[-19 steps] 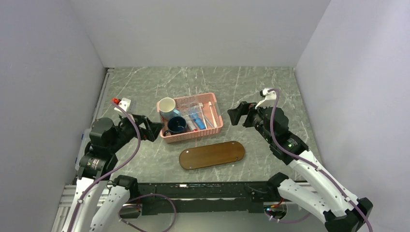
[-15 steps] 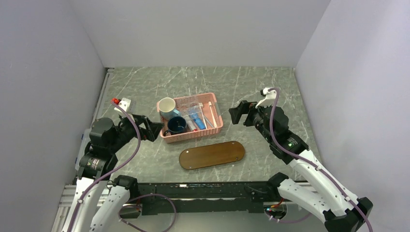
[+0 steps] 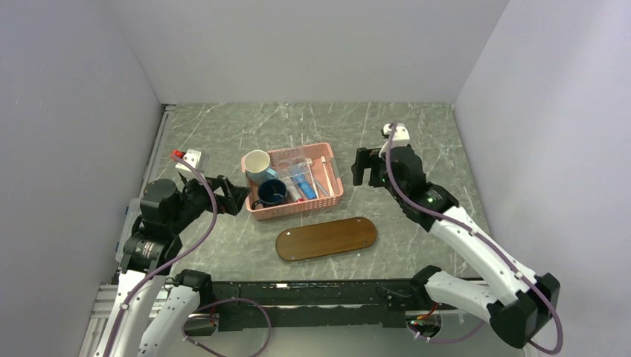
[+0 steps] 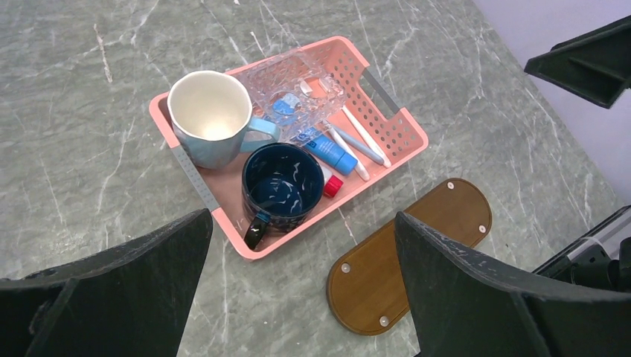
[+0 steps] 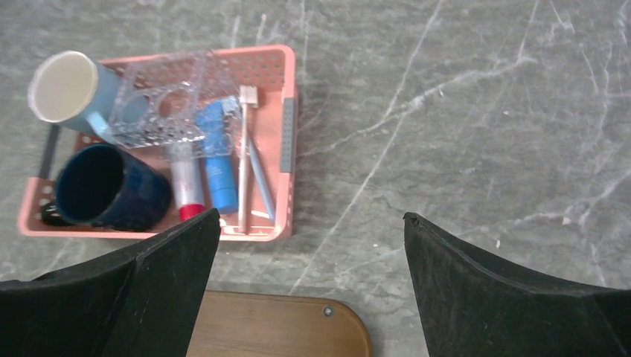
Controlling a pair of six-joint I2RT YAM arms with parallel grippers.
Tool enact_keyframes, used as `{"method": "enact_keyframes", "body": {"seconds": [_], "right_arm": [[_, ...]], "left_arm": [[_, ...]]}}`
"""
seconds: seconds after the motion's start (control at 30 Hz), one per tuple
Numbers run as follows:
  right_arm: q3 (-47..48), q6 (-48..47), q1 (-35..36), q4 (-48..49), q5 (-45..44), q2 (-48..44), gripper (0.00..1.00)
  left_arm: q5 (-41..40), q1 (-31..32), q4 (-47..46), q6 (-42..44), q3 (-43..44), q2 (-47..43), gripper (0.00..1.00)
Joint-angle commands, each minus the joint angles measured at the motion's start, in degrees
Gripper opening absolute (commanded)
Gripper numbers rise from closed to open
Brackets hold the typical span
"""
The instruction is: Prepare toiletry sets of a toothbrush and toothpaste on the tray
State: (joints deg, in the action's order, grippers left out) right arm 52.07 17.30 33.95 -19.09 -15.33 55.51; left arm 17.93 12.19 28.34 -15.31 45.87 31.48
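Note:
The dark-brown oval tray lies bare on the table in front of the pink basket. It also shows in the left wrist view and the right wrist view. White toothbrushes and a blue toothpaste tube lie in the right part of the basket; they also show in the left wrist view, toothbrushes and tube. My left gripper is open and empty, left of the basket. My right gripper is open and empty, just right of the basket.
The basket also holds a pale blue mug, a dark blue mug, a clear square dish and a red-capped white tube. Grey walls enclose the marble table on three sides.
My right arm has swung its wrist back and a little left, bringing the gripper closer to the basket's right side. The left arm has not moved.

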Motion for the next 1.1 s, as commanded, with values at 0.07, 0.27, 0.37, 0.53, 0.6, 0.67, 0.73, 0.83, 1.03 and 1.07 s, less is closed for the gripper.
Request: {"method": "enact_keyframes", "body": {"seconds": [0.07,0.27,0.37,0.53,0.6,0.67,0.73,0.83,1.03,1.07], "right_arm": [[6.96,1.92,0.24,-5.98,-4.16,8.79,0.92],[9.19,3.56,0.32,-5.12,0.33,15.15,0.9],[10.21,4.75,0.28,-3.76,2.53,18.66,0.87],[12.81,5.98,0.5,-2.74,3.31,24.9,0.81],[14.37,6.27,0.61,-2.91,2.39,27.5,0.78],[16.27,6.39,0.59,-3.68,1.33,30.24,0.75],[18.05,6.56,0.59,-4.3,0.78,32.69,0.7],[19.54,6.99,0.58,-3.96,0.65,35.41,0.66],[22.81,7.94,0.63,-4.72,-0.29,40.97,0.58],[23.36,8.0,0.59,-4.85,-0.08,41.81,0.57]], "left_arm": [[-4.05,-0.33,0.36,-0.11,1.64,0.19,0.99],[-5.23,-0.32,0.8,-0.46,1.72,0.11,0.99],[-5.58,-0.33,0.99,-0.66,1.8,0.22,0.99],[-5.87,-0.36,1.13,-0.77,1.82,-0.01,0.99],[-5.68,-0.32,1.04,-0.77,1.72,-0.05,0.99],[-5.48,-0.32,1.1,-0.88,1.71,0.08,0.99],[-5.3,-0.33,1.02,-0.86,1.73,0.1,0.99],[-5.12,-0.36,0.93,-0.88,1.63,0.21,0.99],[-4.68,-0.32,0.81,-0.96,1.66,0.55,0.99],[-4.59,-0.32,0.84,-0.95,1.64,0.51,0.99]]}}
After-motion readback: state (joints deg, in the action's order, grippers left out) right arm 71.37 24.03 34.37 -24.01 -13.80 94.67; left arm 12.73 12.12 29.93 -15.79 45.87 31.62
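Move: The toothbrush nearest the basket's right wall lies about 13 cm ahead of the right hand, 11 cm to its left and 23 cm below. The middle white toothbrush is 4 cm farther left of it; the blue toothpaste lies roughly 10 cm ahead of and 17 cm left of the hand. The wooden tray sits 7 cm back and 11 cm left of the hand. From the left hand, the nearest-wall toothbrush is some 21 cm ahead, 24 cm right and 26 cm below. Towards the toothbrushes at the basket's right end, the right hand sinks about 12 cm while going forward and to its left, each by roughly 7 cm, and ends still above the right rim, touching nothing. On the way the fingers tip some 20 degrees farther down and narrow from nearly wide open to a little over half. ##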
